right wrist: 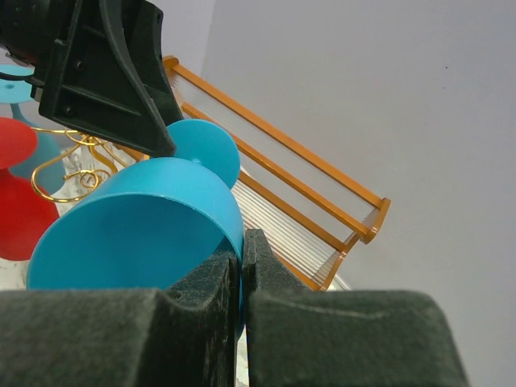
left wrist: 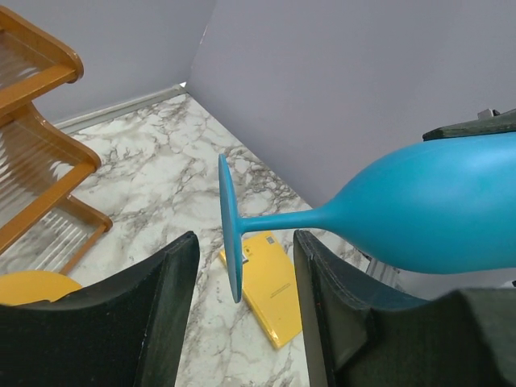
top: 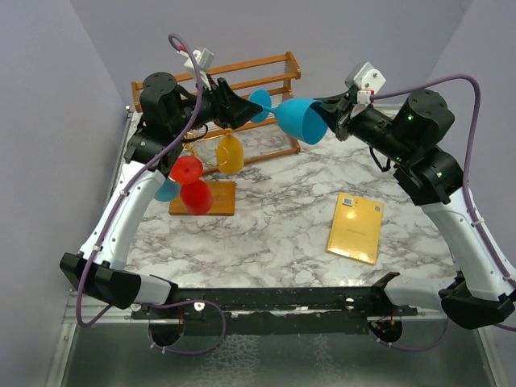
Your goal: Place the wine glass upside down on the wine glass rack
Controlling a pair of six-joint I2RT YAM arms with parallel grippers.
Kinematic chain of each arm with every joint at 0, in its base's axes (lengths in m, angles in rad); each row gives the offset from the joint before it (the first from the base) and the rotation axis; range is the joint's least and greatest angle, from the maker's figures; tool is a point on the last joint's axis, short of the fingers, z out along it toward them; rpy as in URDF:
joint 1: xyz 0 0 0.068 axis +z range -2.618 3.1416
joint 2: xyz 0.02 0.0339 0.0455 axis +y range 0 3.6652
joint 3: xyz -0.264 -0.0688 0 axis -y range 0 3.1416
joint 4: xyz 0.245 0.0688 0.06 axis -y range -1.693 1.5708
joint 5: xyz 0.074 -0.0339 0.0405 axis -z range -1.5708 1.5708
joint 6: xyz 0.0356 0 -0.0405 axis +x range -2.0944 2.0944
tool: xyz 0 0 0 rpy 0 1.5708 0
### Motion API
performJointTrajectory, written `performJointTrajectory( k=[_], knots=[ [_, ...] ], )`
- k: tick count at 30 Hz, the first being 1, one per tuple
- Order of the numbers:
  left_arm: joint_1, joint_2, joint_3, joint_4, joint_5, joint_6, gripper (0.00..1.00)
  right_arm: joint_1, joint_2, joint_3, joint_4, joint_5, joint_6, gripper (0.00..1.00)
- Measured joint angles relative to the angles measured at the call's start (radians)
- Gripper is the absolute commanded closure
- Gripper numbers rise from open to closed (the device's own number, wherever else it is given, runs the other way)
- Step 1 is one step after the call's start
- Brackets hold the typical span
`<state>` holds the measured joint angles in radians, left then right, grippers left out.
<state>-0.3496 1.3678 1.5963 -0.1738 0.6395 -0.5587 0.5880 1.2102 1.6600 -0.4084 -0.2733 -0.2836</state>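
The blue wine glass (top: 302, 121) hangs sideways in the air above the back of the table. My right gripper (top: 334, 113) is shut on the rim of its bowl (right wrist: 137, 218), one finger inside and one outside. My left gripper (left wrist: 246, 242) stands open around the glass's round foot (left wrist: 230, 234), with a gap on both sides and its fingers (left wrist: 322, 298) not touching foot or stem. The wine glass rack (top: 219, 197), gold wire (right wrist: 72, 161) on an orange-brown base, stands below my left arm with red (top: 187, 169) and yellow (top: 230, 153) glasses hanging on it.
A three-tier wooden slatted shelf (top: 266, 76) stands along the back wall, right behind the glass. A yellow packet (top: 355, 227) lies flat on the marble table (top: 274, 226) at the right. Grey walls close in the left, back and right sides.
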Motion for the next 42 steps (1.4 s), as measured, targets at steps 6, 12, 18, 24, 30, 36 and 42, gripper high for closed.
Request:
performJointTrajectory(
  k=[6,12,18,24,30,36,42],
  knots=[
    [-0.012,0.004,0.000,-0.001,0.000,-0.003,0.77,0.000,0.002,0.000,-0.003,-0.010,0.000,0.99],
    [-0.011,0.007,0.000,-0.017,-0.006,0.012,1.00,0.000,0.005,0.000,-0.003,-0.010,0.000,0.99],
    [-0.011,0.008,0.000,-0.023,-0.017,0.026,1.00,0.000,0.006,0.000,-0.004,-0.024,-0.002,0.78],
    [-0.015,0.007,0.000,-0.044,-0.033,0.077,1.00,0.000,0.005,-0.021,-0.003,-0.058,-0.024,0.32],
    [-0.016,-0.006,0.031,-0.100,-0.089,0.156,1.00,0.000,-0.005,-0.047,-0.019,-0.075,-0.062,0.10],
    [-0.005,-0.049,0.079,-0.148,-0.166,0.260,1.00,0.000,-0.062,-0.085,-0.054,-0.077,-0.116,0.01],
    [0.002,-0.093,0.106,-0.180,-0.235,0.380,1.00,-0.008,-0.138,-0.127,-0.100,-0.078,-0.204,0.01]
  ],
)
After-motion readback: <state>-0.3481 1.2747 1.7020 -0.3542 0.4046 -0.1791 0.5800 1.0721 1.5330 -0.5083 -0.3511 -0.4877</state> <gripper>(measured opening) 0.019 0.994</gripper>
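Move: The foot of the blue glass, held by its rim in the right fingers, sits between the left hand's open fingers, level and about 1 cm right. From the left hand, the yellow glass hangs level with it, 6 cm left and 13 lower; the gold glass rack stands 4 cm back, 14 left, 15 lower. From the right hand, the foot is about 12 cm left, 5 ahead, 2 lower. Left fingers pinch the foot, the right opens and backs down about 5 cm, and the left swings leftward, rising. ##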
